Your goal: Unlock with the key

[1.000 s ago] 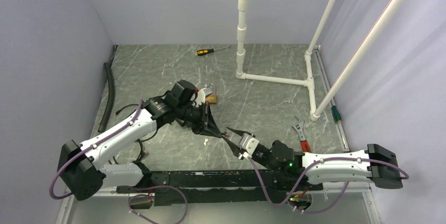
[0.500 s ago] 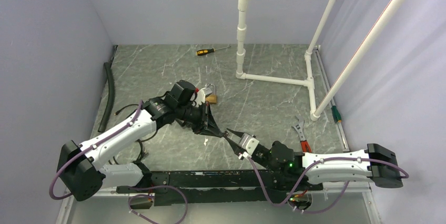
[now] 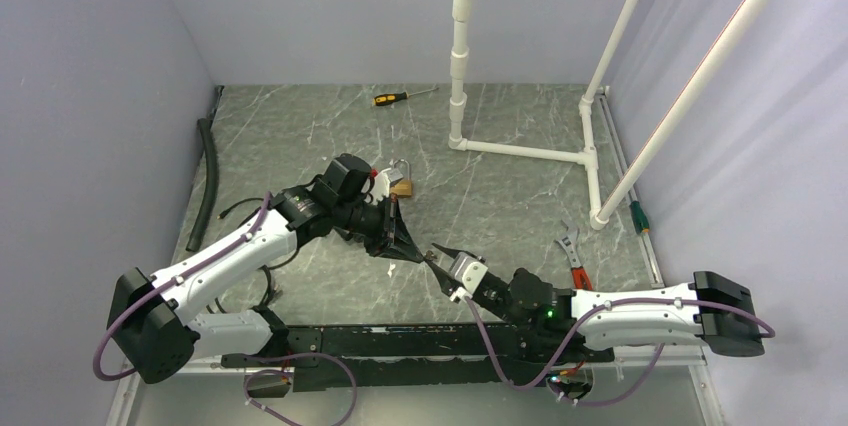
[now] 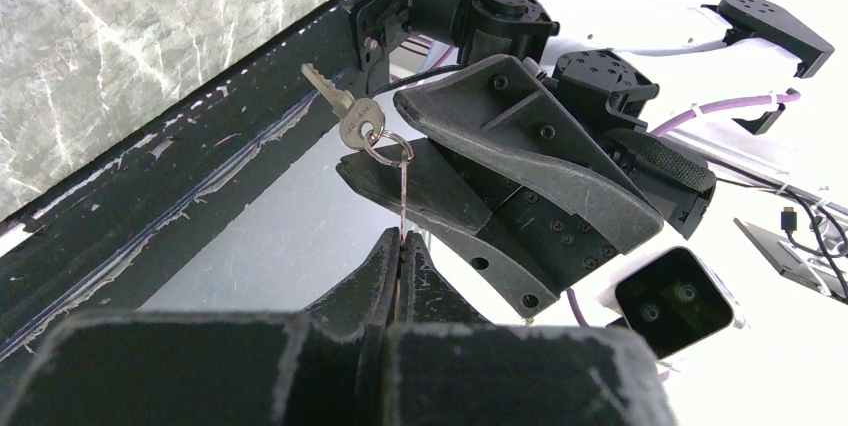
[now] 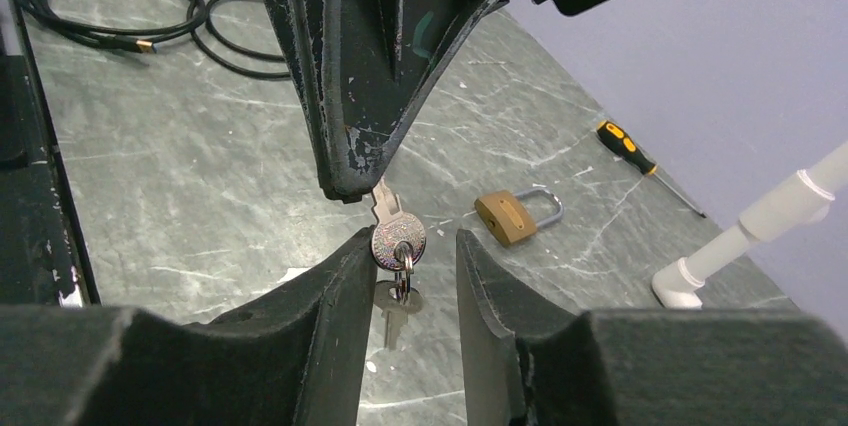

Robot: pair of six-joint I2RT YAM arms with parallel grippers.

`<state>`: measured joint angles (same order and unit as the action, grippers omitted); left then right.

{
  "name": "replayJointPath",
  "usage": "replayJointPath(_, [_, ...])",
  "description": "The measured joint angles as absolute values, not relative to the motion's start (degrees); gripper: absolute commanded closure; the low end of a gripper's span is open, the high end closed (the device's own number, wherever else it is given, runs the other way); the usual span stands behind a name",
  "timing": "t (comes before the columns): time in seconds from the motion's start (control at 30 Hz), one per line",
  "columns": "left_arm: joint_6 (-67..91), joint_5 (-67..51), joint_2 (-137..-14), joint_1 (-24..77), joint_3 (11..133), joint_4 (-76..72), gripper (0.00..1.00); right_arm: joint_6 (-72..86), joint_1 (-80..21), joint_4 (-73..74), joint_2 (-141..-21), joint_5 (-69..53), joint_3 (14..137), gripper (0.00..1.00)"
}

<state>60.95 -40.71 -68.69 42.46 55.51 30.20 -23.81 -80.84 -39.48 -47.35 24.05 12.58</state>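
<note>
A brass padlock (image 3: 402,186) with a steel shackle lies flat on the grey marble tabletop, also seen in the right wrist view (image 5: 505,218). My left gripper (image 3: 410,251) is shut on the blade of a silver key (image 5: 398,239), held above the table with its round head toward the right arm. A ring (image 4: 385,146) on that head carries a second key (image 4: 340,111), which hangs loose. My right gripper (image 5: 410,241) is open, one finger on each side of the key head. The head sits near the left-hand finger, with a gap to the other.
A yellow-and-black screwdriver (image 3: 400,97) lies at the back. A white pipe frame (image 3: 520,151) stands at the back right. A red-handled wrench (image 3: 573,254) lies on the right, a black hose (image 3: 208,181) runs along the left wall, and black cables (image 5: 180,16) lie near the left arm.
The right arm has edged slightly left toward the left gripper and the key. The left arm and the padlock have stayed put.
</note>
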Motion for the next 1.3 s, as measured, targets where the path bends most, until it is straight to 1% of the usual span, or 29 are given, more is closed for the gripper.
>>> replayJointPath(0.3, [60.9, -40.8, -68.7, 42.5, 55.5, 29.7, 1.0, -23.8, -80.8, -39.5, -47.4, 24.1, 12.6, 0.65])
replayJointPath(0.4, [61.0, -40.9, -68.7, 42.5, 55.0, 29.3, 1.0, -23.8, -80.8, -39.5, -47.6, 24.1, 12.7, 0.69])
replayJointPath(0.7, [61.0, -41.2, -68.7, 42.5, 54.5, 28.4, 1.0, -23.8, -81.1, -39.3, -48.7, 23.8, 13.1, 0.89])
replayJointPath(0.73, [61.0, -41.2, -68.7, 42.5, 54.5, 28.4, 0.97, -23.8, -81.1, -39.0, -48.7, 23.7, 13.2, 0.9])
replayJointPath(0.87, [60.8, -41.4, -68.7, 42.4, 53.9, 27.9, 0.73, -23.6, -81.1, -36.6, -48.8, 23.4, 14.0, 0.95])
replayJointPath(0.97, [60.8, -42.2, -68.6, 42.5, 53.3, 26.6, 0.59, -22.9, -81.1, -35.5, -48.6, 22.6, 14.5, 0.99])
replayJointPath(1.03, [60.6, -42.4, -68.3, 42.5, 53.1, 26.4, 0.51, -22.3, -81.1, -35.0, -48.1, 22.1, 14.7, 1.0])
replayJointPath(1.17, [59.0, -41.7, -67.7, 42.5, 53.1, 27.6, 0.38, -20.6, -81.0, -32.7, -45.8, 21.5, 15.2, 1.0])
replayJointPath(1.3, [56.1, -39.8, -66.7, 42.5, 53.8, 29.8, 0.34, -18.1, -81.1, -29.9, -44.1, 20.3, 15.4, 1.0])
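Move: The key is held by its blade in the left hand's closed fingertips, its round head some 3 cm to the right of the left hand point and 2 cm below. From the right hand that head is level, about 2 cm to the left, between the half-open fingers. The second key hangs from the ring about 3 cm below the head. The brass padlock lies on the table roughly 19 cm ahead of the right hand, 6 cm to its left and 18 cm below. The right fingers pinch the key's head and ring, closing almost fully as the hand eases about 1 cm left and slightly down onto them. Only then does the left hand let go of the blade, opening wide after holding nearly still. With the key, the right hand then draws back about 1 cm, tipping slightly, while the left begins to back off to the left. ##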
